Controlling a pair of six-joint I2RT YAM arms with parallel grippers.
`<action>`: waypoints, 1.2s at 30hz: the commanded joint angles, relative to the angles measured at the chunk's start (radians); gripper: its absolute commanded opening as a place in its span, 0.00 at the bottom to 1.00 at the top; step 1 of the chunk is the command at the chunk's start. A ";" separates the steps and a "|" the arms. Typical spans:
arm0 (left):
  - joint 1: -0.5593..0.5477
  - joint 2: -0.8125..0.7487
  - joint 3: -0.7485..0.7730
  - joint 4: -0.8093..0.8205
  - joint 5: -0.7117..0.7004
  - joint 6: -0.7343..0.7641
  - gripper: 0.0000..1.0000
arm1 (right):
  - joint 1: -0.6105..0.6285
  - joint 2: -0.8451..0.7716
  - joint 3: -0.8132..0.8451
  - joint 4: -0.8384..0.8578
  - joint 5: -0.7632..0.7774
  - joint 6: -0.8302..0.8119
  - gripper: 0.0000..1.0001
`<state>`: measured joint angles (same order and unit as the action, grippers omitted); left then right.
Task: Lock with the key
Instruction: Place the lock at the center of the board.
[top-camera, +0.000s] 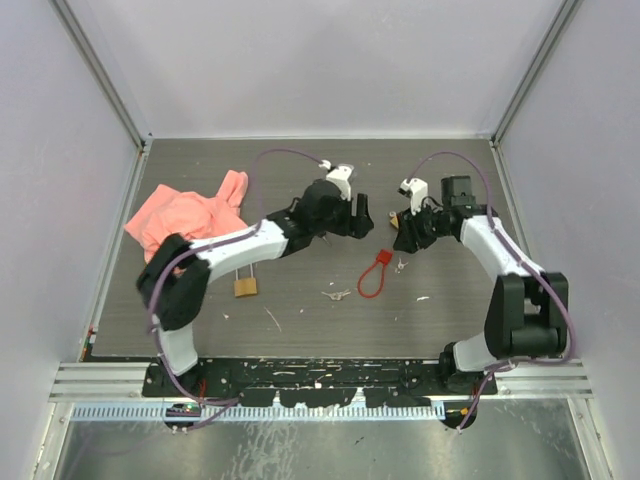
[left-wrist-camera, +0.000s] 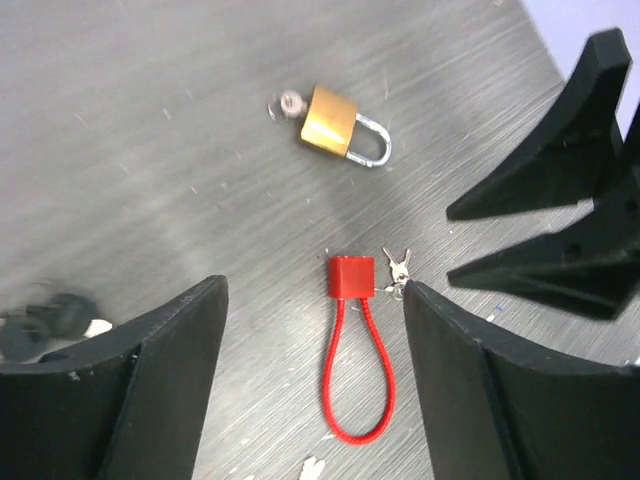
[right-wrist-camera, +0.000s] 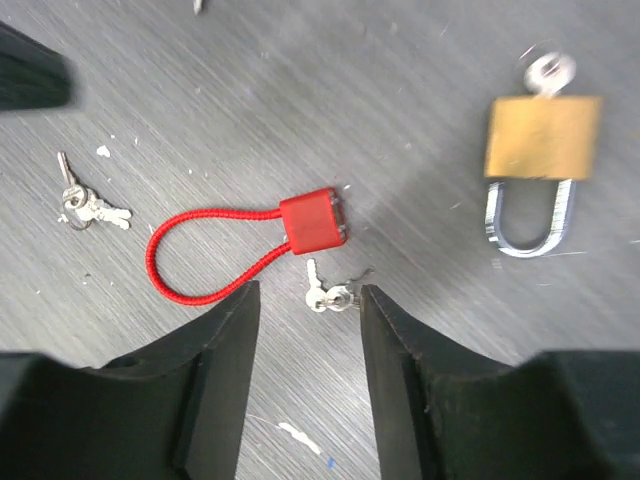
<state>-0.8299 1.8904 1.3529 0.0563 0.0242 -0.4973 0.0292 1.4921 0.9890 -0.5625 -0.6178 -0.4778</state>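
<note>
A brass padlock (right-wrist-camera: 540, 140) lies flat on the table with a key (right-wrist-camera: 548, 70) stuck in its body. The same padlock (left-wrist-camera: 335, 122) lies ahead of my left gripper. A red cable lock (right-wrist-camera: 312, 220) (left-wrist-camera: 352, 345) (top-camera: 373, 272) lies between the two arms, with a small bunch of keys (right-wrist-camera: 325, 295) (left-wrist-camera: 397, 268) beside its body. My left gripper (left-wrist-camera: 315, 300) (top-camera: 362, 215) hangs open above the red loop, holding nothing. My right gripper (right-wrist-camera: 308, 300) (top-camera: 405, 235) is open over the small keys, apart from them.
A second brass padlock (top-camera: 246, 285) lies near the left arm. Another bunch of keys (top-camera: 336, 295) (right-wrist-camera: 85, 203) lies left of the red loop. A pink cloth (top-camera: 190, 215) is crumpled at the back left. Side walls enclose the table.
</note>
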 joint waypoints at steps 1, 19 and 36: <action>0.000 -0.305 -0.115 0.143 -0.127 0.278 0.78 | 0.002 -0.193 0.038 0.039 0.053 -0.086 0.54; 0.252 -0.880 0.185 -0.630 0.182 0.357 0.98 | -0.002 -0.262 0.789 -0.024 0.169 0.466 1.00; 0.254 -0.962 0.213 -0.739 0.166 0.381 0.98 | -0.002 -0.271 0.900 -0.076 0.175 0.553 1.00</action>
<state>-0.5762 0.9451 1.5723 -0.6842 0.1806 -0.1326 0.0288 1.2247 1.8511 -0.6575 -0.4206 0.0650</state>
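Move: The red cable lock's head, already set down, lies about 6 cm to the left hand's right, 3 cm back and 11 cm below; from the right hand it lies 4 cm left, 1 cm ahead and 6 cm below. The small keys beside it are about 1 cm back from the right hand, level sideways and 6 cm down. The small brass padlock sits 9 cm ahead of that hand, straight out, at a similar depth. Both empty hands leave the red cable lock together, the left climbing some 30 cm while it swings out to the left and draws back, tipping its fingers up about 30 degrees as they open fully. The right hand goes almost straight up from beside the lock and its keys, about 40 cm, fingers spreading from half to wide open, and tilts well up while turning clockwise; both slow to a near stop high over the board. ##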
